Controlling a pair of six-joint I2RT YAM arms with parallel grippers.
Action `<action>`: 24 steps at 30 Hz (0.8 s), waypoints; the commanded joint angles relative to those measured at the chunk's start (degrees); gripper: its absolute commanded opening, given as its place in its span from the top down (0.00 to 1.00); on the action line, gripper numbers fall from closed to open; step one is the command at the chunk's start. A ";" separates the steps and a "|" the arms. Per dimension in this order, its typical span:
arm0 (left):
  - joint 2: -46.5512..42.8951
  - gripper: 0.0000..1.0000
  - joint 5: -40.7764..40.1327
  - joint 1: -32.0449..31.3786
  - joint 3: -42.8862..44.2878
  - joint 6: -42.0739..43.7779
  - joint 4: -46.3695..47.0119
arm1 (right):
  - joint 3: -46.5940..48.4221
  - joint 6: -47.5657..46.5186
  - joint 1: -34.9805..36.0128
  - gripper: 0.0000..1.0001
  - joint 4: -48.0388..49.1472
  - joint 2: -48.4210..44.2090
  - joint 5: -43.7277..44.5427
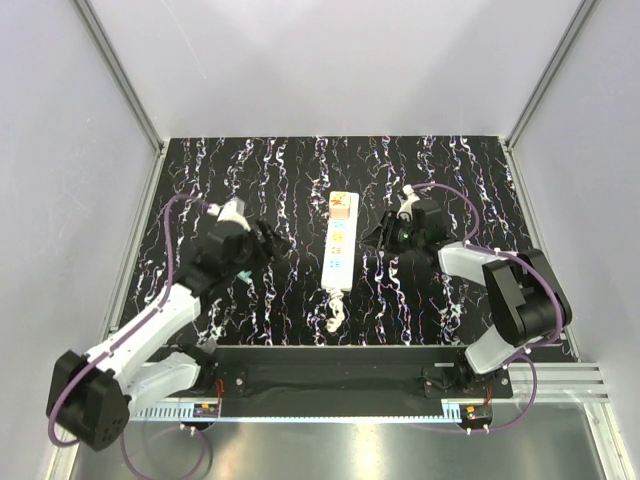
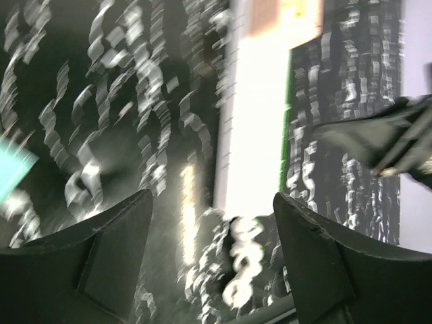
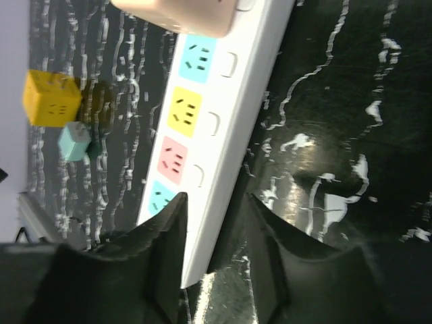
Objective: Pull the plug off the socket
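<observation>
The socket (image 1: 339,247) is a long white strip lying lengthwise mid-table, with coloured outlets (image 3: 185,111) and a knotted white cord (image 1: 335,318) at its near end. A peach plug (image 1: 342,205) sits in the far-end outlet and also shows as the plug (image 3: 182,13) in the right wrist view. My left gripper (image 1: 275,245) is left of the strip, open and empty; its view is blurred, with the strip (image 2: 253,135) and cord knot (image 2: 243,260) beyond its jaws (image 2: 212,197). My right gripper (image 1: 378,238) is right of the strip, open, and the strip's long edge shows between its fingertips (image 3: 217,198).
A yellow cube (image 3: 50,100) and a small teal block (image 3: 73,142) lie on the far side of the strip from the right gripper, near the left arm. The mat (image 1: 450,300) is black with white marbling. Grey walls and metal rails (image 1: 130,100) enclose the table.
</observation>
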 commanded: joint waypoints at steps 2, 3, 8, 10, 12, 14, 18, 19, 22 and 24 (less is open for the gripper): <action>9.52 0.23 0.34 -1.43 12.20 7.34 1.91 | -0.45 1.42 0.68 0.71 9.11 3.67 -6.55; 11.38 0.22 0.43 -1.52 13.89 7.87 1.82 | -0.45 1.77 0.68 0.77 10.08 4.38 -7.60; 23.14 0.20 -2.01 -2.39 24.42 10.77 0.33 | 0.25 3.26 2.52 0.88 16.24 9.04 -15.07; 25.80 0.19 -3.69 -3.79 26.38 10.17 0.41 | 0.69 3.18 3.05 0.90 16.51 10.09 -16.04; 29.23 0.19 -6.07 -4.94 28.31 9.72 2.34 | 1.04 2.74 3.23 1.00 15.20 10.36 -15.35; 32.57 0.19 -9.57 -6.96 30.67 9.72 3.31 | 0.87 2.48 3.32 1.00 14.93 10.27 -14.99; 37.58 0.20 -16.08 -10.74 35.25 12.44 4.10 | 1.83 3.17 3.75 1.00 13.96 10.45 -15.34; 39.07 0.20 -18.97 -12.05 36.22 12.79 4.54 | 2.01 3.26 3.93 1.00 13.61 10.88 -15.26; 41.27 0.20 -21.10 -13.46 36.23 13.41 8.57 | 3.06 3.44 4.37 1.00 11.86 11.94 -14.29; 42.42 0.20 -22.07 -13.73 36.58 13.59 9.64 | 3.94 3.44 4.46 1.00 10.80 12.90 -14.03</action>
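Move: The pink plug, last one in the white socket strip, lies about 18 cm ahead of the left hand, 13 cm to its right and 8 cm lower. The strip's middle is some 9 cm ahead, 13 cm right and 10 cm down; the pulled teal plug lies about 7 cm left, level with the hand and 12 cm below. From the right hand, the strip's middle is about 8 cm left, level fore and aft, 3 cm lower; the pink plug is 10 cm ahead, 8 cm left, slightly lower. The pink plug is approached by the left hand, fingers staying wide open: it swings right and forward, about 12 cm and 11 cm, arching up a few centimetres before sinking back to its starting height, its left side rolling up nearly 20 degrees. The socket strip's right edge is met by the right hand, which shifts left, slightly back and down, turning counter-clockwise while its half-open fingers shut. ##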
